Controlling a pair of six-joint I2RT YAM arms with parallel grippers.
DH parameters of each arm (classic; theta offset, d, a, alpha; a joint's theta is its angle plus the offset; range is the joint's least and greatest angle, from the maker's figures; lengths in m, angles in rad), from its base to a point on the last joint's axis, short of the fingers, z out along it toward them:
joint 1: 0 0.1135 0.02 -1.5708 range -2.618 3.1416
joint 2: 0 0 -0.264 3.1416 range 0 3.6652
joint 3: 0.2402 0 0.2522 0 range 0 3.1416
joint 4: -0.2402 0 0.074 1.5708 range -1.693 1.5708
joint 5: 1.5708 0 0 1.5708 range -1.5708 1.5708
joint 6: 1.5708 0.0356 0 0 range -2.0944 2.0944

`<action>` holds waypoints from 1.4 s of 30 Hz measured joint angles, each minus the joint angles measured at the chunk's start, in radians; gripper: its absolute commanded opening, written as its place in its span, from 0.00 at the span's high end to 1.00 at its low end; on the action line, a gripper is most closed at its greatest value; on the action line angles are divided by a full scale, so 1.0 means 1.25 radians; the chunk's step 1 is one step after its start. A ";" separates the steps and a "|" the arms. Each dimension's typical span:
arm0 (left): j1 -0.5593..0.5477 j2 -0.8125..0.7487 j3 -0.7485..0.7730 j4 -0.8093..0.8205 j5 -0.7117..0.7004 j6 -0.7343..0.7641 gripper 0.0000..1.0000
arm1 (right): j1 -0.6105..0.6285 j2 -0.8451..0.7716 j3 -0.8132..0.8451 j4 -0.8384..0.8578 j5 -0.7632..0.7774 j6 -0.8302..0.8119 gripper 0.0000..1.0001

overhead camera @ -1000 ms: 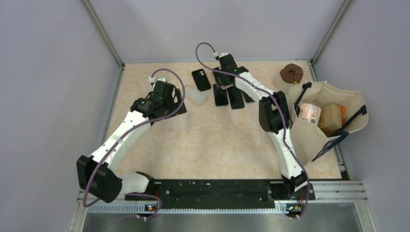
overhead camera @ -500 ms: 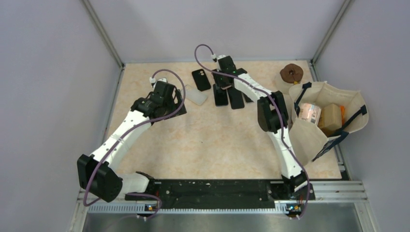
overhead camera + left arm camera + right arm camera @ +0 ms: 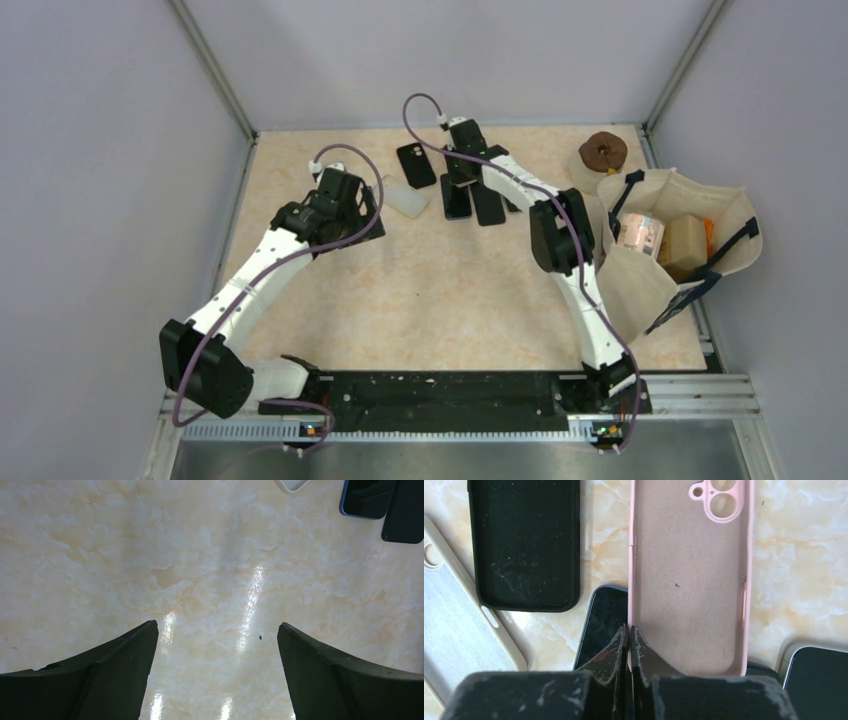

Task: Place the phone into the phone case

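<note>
A pink phone case (image 3: 691, 580) lies inside-up at the back of the table, partly over a dark phone (image 3: 601, 615). My right gripper (image 3: 629, 630) is shut on the case's left wall, one finger inside and one outside; in the top view it sits at the back centre (image 3: 462, 180). More dark phones (image 3: 489, 205) lie beside it, one at the right wrist view's lower right corner (image 3: 819, 672). My left gripper (image 3: 217, 630) hangs open over bare table, left of the phones (image 3: 367, 497), with nothing between its fingers.
A black case (image 3: 526, 545) and a pale translucent case (image 3: 459, 630) lie left of the pink one. A cream tote bag (image 3: 680, 240) holding items stands at the right edge, with a brown round object (image 3: 603, 152) behind it. Walls enclose the table.
My right gripper has gone from open to shut on the pink case's wall, and its arm has shifted slightly left. The left arm has not moved.
</note>
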 measured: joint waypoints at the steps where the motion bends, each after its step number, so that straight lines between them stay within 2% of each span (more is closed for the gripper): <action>1: 0.000 0.000 0.000 -0.001 -0.001 0.000 0.06 | 0.000 -0.002 -0.004 0.004 0.002 0.003 1.00; 10: 0.005 -0.001 -0.008 -0.001 -0.018 -0.019 0.06 | 0.013 -0.035 -0.013 -0.058 0.035 0.007 1.00; 17: 0.016 -0.005 -0.030 0.008 -0.019 -0.034 0.06 | 0.072 -0.142 -0.065 -0.107 0.074 0.042 1.00; 23: 0.034 -0.015 -0.046 0.015 -0.022 -0.039 0.06 | 0.150 -0.288 -0.202 -0.114 0.091 0.120 1.00; 28: 0.049 -0.019 -0.057 0.028 -0.021 -0.042 0.06 | 0.230 -0.410 -0.385 -0.107 0.108 0.222 1.00; 36: 0.058 -0.010 -0.060 0.044 -0.018 -0.056 0.06 | 0.399 -0.441 -0.565 -0.085 0.149 0.374 1.00; 37: 0.058 -0.005 -0.060 0.046 -0.018 -0.058 0.06 | 0.409 -0.441 -0.585 -0.078 0.150 0.390 0.91; 39: 0.061 0.010 -0.060 0.052 -0.018 -0.062 0.06 | 0.412 -0.442 -0.615 -0.064 0.152 0.410 0.56; 41: 0.063 0.031 -0.060 0.061 -0.018 -0.071 0.07 | 0.407 -0.447 -0.632 -0.056 0.153 0.431 0.26; 42: 0.064 0.042 -0.060 0.066 -0.018 -0.080 0.08 | 0.405 -0.455 -0.642 -0.045 0.152 0.430 0.20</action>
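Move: The right hand already pinches the pink phone case by its left wall near the near end; the case's middle is about 6 cm ahead and 1 cm right. It is headed for clear table some 25 cm back and 5 cm left. The black case lies about 6 cm ahead, 9 cm left; the left dark phone 5 cm back, 1 cm right. From the left hand, that clear spot is about 16 cm right, 1 cm ahead and 14 cm below. Keeping its pinch on the pink case's left wall, the right hand lifts it up and back in an arc rising about 9 cm, carries it some 30 cm towards the robot and a little left, then lowers to the open table, tipping the fingers about 15 degrees steeper, and opens to let go. The left hand, open and empty, sinks about 3 cm and shifts slightly left, turning some 10 degrees counter-clockwise. ##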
